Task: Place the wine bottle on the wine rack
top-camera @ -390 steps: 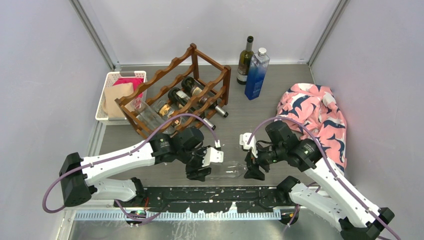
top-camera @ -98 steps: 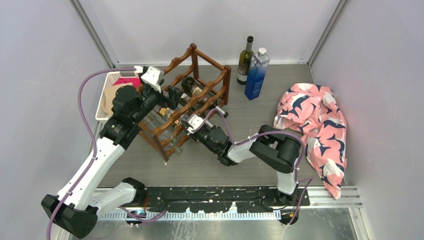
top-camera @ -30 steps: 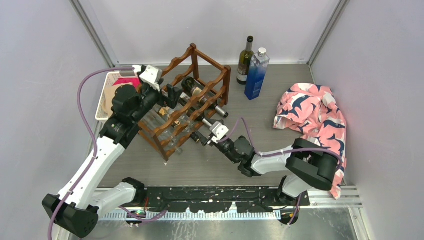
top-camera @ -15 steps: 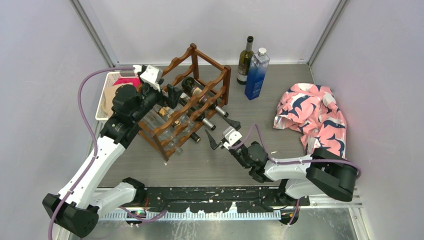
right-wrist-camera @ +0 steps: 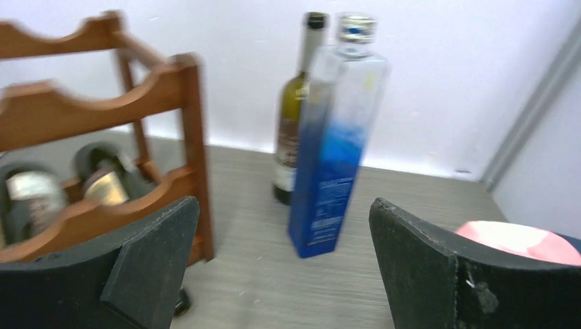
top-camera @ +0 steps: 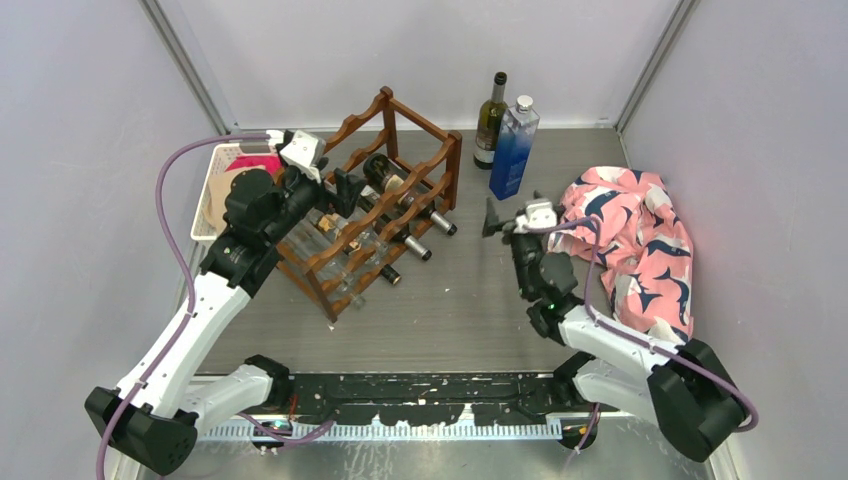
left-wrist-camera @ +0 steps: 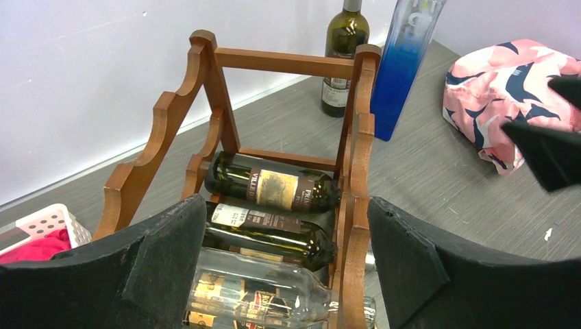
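The wine rack (top-camera: pixel 455 165) stands at the back left, a dark reddish-brown open frame (left-wrist-camera: pixel 288 63). At least four bottles lie in it: two dark ones and at least two clear ones. My left gripper (top-camera: pixel 330 200) hovers over the rack's left end. It stands open (left-wrist-camera: pixel 284 274), its fingers straddling the front rail and a clear bottle without gripping. My right gripper (top-camera: pixel 507 225) is open and empty (right-wrist-camera: pixel 284 267) out over the table. It faces a standing green wine bottle (right-wrist-camera: pixel 294 116) and a blue bottle (right-wrist-camera: pixel 336 144).
The green bottle (top-camera: pixel 490 120) and the blue bottle (top-camera: pixel 514 148) stand at the back wall, right of the rack. A white basket (top-camera: pixel 215 190) holding pink and tan things sits left of the rack. A pink patterned cloth (top-camera: pixel 625 230) lies at the right.
My right gripper has pulled away from the bottle necks at the rack's front, swung right and toward the back, and opened wide. The left arm has risen and moved over the rack's left end; the rack has not moved.
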`<action>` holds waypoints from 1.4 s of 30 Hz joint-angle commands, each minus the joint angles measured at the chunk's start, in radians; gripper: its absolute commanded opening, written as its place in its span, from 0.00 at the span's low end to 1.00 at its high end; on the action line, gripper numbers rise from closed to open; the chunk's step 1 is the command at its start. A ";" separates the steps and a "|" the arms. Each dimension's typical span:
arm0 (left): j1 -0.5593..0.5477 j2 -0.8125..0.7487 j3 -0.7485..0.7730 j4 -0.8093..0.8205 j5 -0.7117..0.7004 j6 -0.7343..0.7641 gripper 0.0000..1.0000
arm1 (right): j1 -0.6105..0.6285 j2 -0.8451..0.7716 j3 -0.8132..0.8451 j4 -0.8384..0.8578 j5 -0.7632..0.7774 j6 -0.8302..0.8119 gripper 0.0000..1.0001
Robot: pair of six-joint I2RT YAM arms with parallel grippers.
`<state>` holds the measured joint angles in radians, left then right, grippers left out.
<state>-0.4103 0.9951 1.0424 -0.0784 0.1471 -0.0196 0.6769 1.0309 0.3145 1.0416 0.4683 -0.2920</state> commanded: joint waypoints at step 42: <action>0.004 -0.018 0.002 0.068 0.028 -0.011 0.86 | -0.513 0.675 1.154 -0.934 -0.343 0.324 1.00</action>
<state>-0.4103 0.9947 1.0424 -0.0780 0.1596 -0.0227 0.1749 1.6768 1.3998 0.0994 0.1829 0.0799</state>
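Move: The blue bottle stands upright about 22 cm ahead of the right hand and 4 cm to its right, its middle some 12 cm lower. The green wine bottle is about 7 cm beyond it and 4 cm farther left; the wine rack's middle lies roughly 33 cm left of the hand and 10 cm ahead, also about 12 cm lower. From the left hand the blue bottle is about 23 cm ahead, 36 cm right and 20 cm lower. Still open, the right hand reaches 22 cm forward, somewhat right, rising then dipping, to the blue bottle's cap. ##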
